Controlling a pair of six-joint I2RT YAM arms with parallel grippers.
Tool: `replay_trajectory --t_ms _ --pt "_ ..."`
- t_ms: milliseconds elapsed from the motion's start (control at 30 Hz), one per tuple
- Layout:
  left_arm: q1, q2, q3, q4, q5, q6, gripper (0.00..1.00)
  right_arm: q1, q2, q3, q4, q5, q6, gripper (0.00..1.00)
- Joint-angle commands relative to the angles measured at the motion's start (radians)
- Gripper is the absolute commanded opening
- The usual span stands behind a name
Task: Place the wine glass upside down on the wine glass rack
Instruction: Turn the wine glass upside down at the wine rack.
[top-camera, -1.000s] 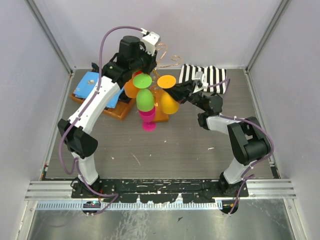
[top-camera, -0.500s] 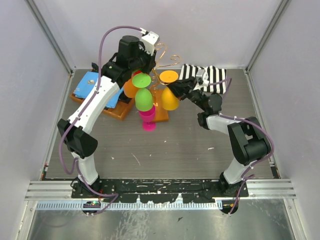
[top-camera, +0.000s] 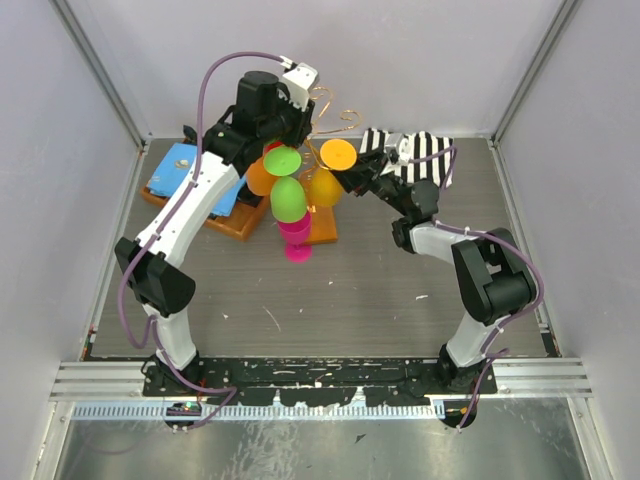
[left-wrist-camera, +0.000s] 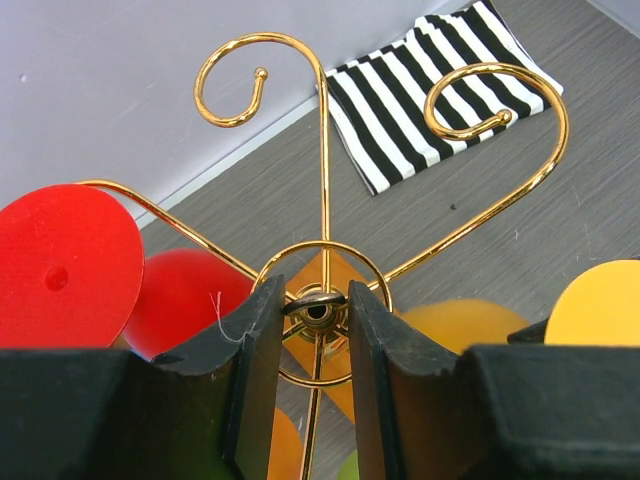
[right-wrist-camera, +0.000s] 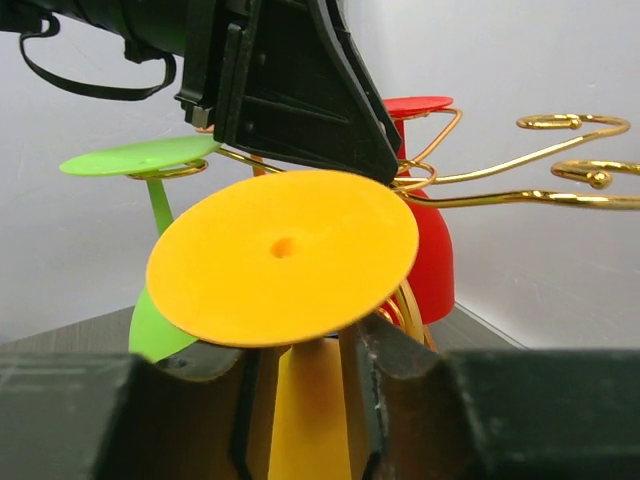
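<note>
The yellow wine glass (top-camera: 325, 188) is upside down, foot up, at the right side of the wine glass rack (top-camera: 322, 228), a gold wire stand on an orange-brown base. In the right wrist view its round foot (right-wrist-camera: 285, 255) fills the middle. My right gripper (right-wrist-camera: 305, 340) is open round the stem just under the foot, with a thin gap on the left side. My left gripper (left-wrist-camera: 315, 290) is above the rack (left-wrist-camera: 323, 150), open round the small knob at the top of its centre post.
Green (top-camera: 288, 198), orange (top-camera: 260, 178) and red (left-wrist-camera: 65, 265) glasses hang upside down round the same rack; a pink one stands upright on the table. A black-and-white striped cloth (top-camera: 425, 155) lies at the back right. A wooden tray with a blue cloth (top-camera: 185, 170) sits at the back left.
The yellow glass has moved left and back, in against the rack, with the right gripper following. The right jaws have loosened off the stem. The left arm has stayed in place.
</note>
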Motion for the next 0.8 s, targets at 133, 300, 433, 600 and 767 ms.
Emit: replay_trajectory --t_ms 133,300,433,600,767 --pt "0.002 -0.026 -0.015 0.016 0.016 0.002 0.39 0.003 -0.094 -0.033 -0.061 0.063 -0.098 0.48" --pt "0.002 -0.029 -0.012 0.011 0.017 0.0 0.5 0.002 -0.143 -0.083 -0.077 0.081 -0.124 0.52" --pt "0.002 -0.029 0.026 -0.011 0.062 -0.009 0.56 -0.007 -0.209 -0.147 -0.084 0.101 -0.13 0.6" --pt "0.003 -0.031 0.079 -0.024 0.067 -0.018 0.66 -0.011 -0.305 -0.215 -0.149 0.114 -0.131 0.63" --pt "0.003 -0.053 0.102 -0.021 0.101 -0.036 0.79 -0.009 -0.421 -0.311 -0.242 0.144 -0.136 0.65"
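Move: The right hand is around the stem of the upside-down yellow glass, just under its foot, with the glass's middle about 6 cm below the hand and 1 cm left. The rack's top ring, between the left fingertips, lies some 6 cm left of the right hand, 4 cm farther out and 5 cm higher; the green glass hangs about 10 cm left and 1 cm back. From the left hand, the yellow glass is roughly 7 cm right, 4 cm back and 11 cm down. The right fingers spread wider and let go of the yellow glass's stem while the hand dips about 1 cm with a touch forward, then it pulls back and to the right, ending some 6 cm from where it began and turned slightly clockwise, clear of the glass and rack. The left fingers open too and free the rack's top ring, then that hand rises about 2 cm, easing slightly back. ##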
